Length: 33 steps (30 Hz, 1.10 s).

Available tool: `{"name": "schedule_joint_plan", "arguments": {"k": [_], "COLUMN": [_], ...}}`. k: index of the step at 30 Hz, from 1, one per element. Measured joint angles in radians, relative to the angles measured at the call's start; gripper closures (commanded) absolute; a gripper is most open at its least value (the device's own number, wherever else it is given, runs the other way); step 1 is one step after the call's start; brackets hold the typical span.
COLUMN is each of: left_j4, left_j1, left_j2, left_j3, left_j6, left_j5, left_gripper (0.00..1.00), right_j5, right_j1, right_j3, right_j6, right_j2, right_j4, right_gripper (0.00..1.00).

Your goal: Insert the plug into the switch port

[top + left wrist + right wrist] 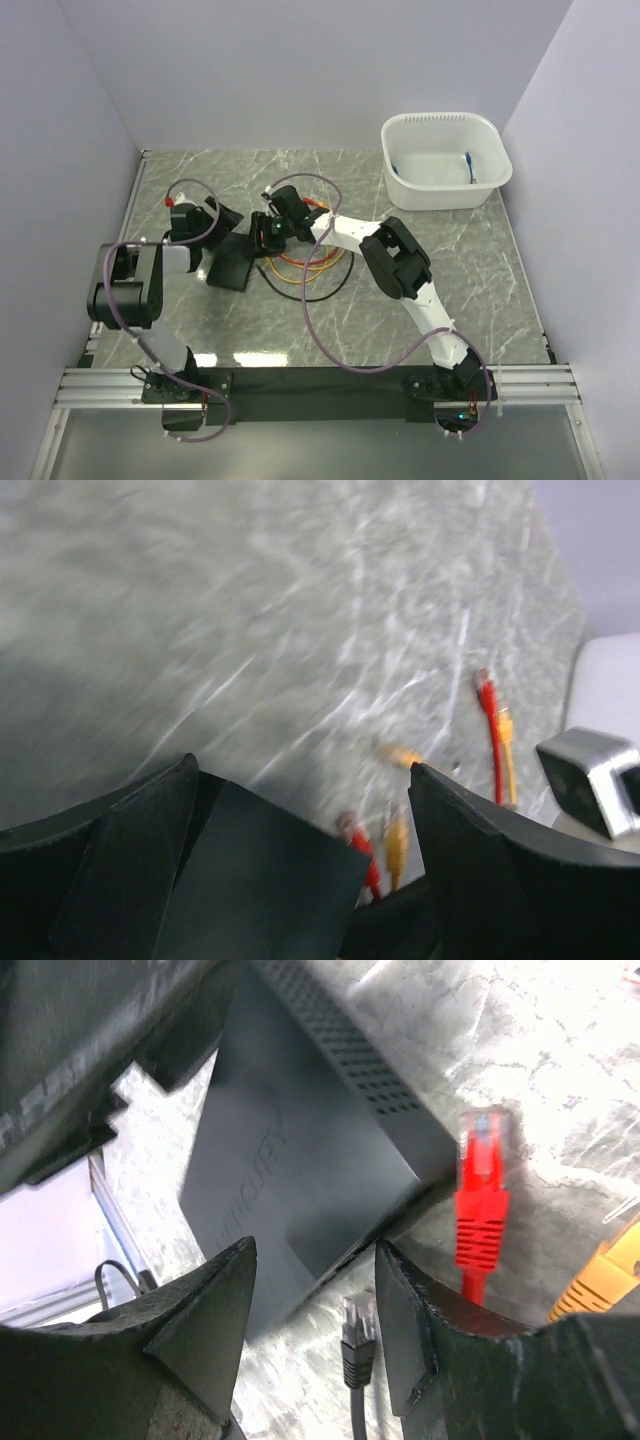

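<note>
The flat matte-black switch box lies left of centre on the marble table; its port side is hidden from me. In the left wrist view the box sits between my left gripper's spread fingers, against the left one, with a gap to the right one. In the right wrist view the box lies just ahead. A black plug lies on the table between my open right gripper's fingers, untouched. The left gripper and the right gripper flank the box's far end.
A red plug and a yellow plug lie right of the black one. Orange, red and black cables loop beside the box. A white tub with blue cables stands at the back right. Walls close three sides.
</note>
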Motion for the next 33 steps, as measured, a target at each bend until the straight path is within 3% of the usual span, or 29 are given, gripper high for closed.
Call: {"name": "schedule_joint_plan", "arguments": {"k": [8, 19, 27, 33], "left_j4": [0.018, -0.024, -0.146, -0.285], "left_j1": [-0.037, -0.067, -0.069, -0.046], "left_j2": [0.136, 0.136, 0.031, -0.095], "left_j3": [0.159, 0.215, 0.217, 0.198], "left_j6": [0.014, 0.035, 0.057, 0.064], "left_j5": [0.095, 0.161, 0.065, -0.086], "left_gripper": [0.1, 0.09, 0.08, 0.09], "right_j5": [0.01, 0.015, 0.06, 0.174], "right_j1": [-0.002, -0.002, -0.001, 0.008], "right_j3": [0.01, 0.01, 0.003, -0.209], "right_j6": [-0.013, -0.099, -0.225, -0.328], "right_j2": [0.0, -0.002, -0.093, -0.36], "right_j4": [-0.03, -0.014, -0.076, -0.055], "right_gripper": [0.43, 0.42, 0.42, 0.41]}}
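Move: The switch is right by both hands. Its middle sits roughly 8 cm back and 2 cm to the right of the left hand, some 3 cm lower. From the right hand it lies about 7 cm to the left, 3 cm back and 2 cm lower. The red plug is about 5 cm ahead and 1 cm left of the right hand, the black plug about 3 cm back and 1 cm right, both some 3 cm lower. Rightward and forward, about 6 and 4 cm, the left hand carries on its push against the far left part of the switch, turning some 15 degrees clockwise, while the right hand holds its place by the near-vertical right side. Then both lift clear with fingers still open: the left rises about 6 cm in all, swinging back left, and the right climbs some 9 cm, drawing 5 cm right as its fingers tip downward. ##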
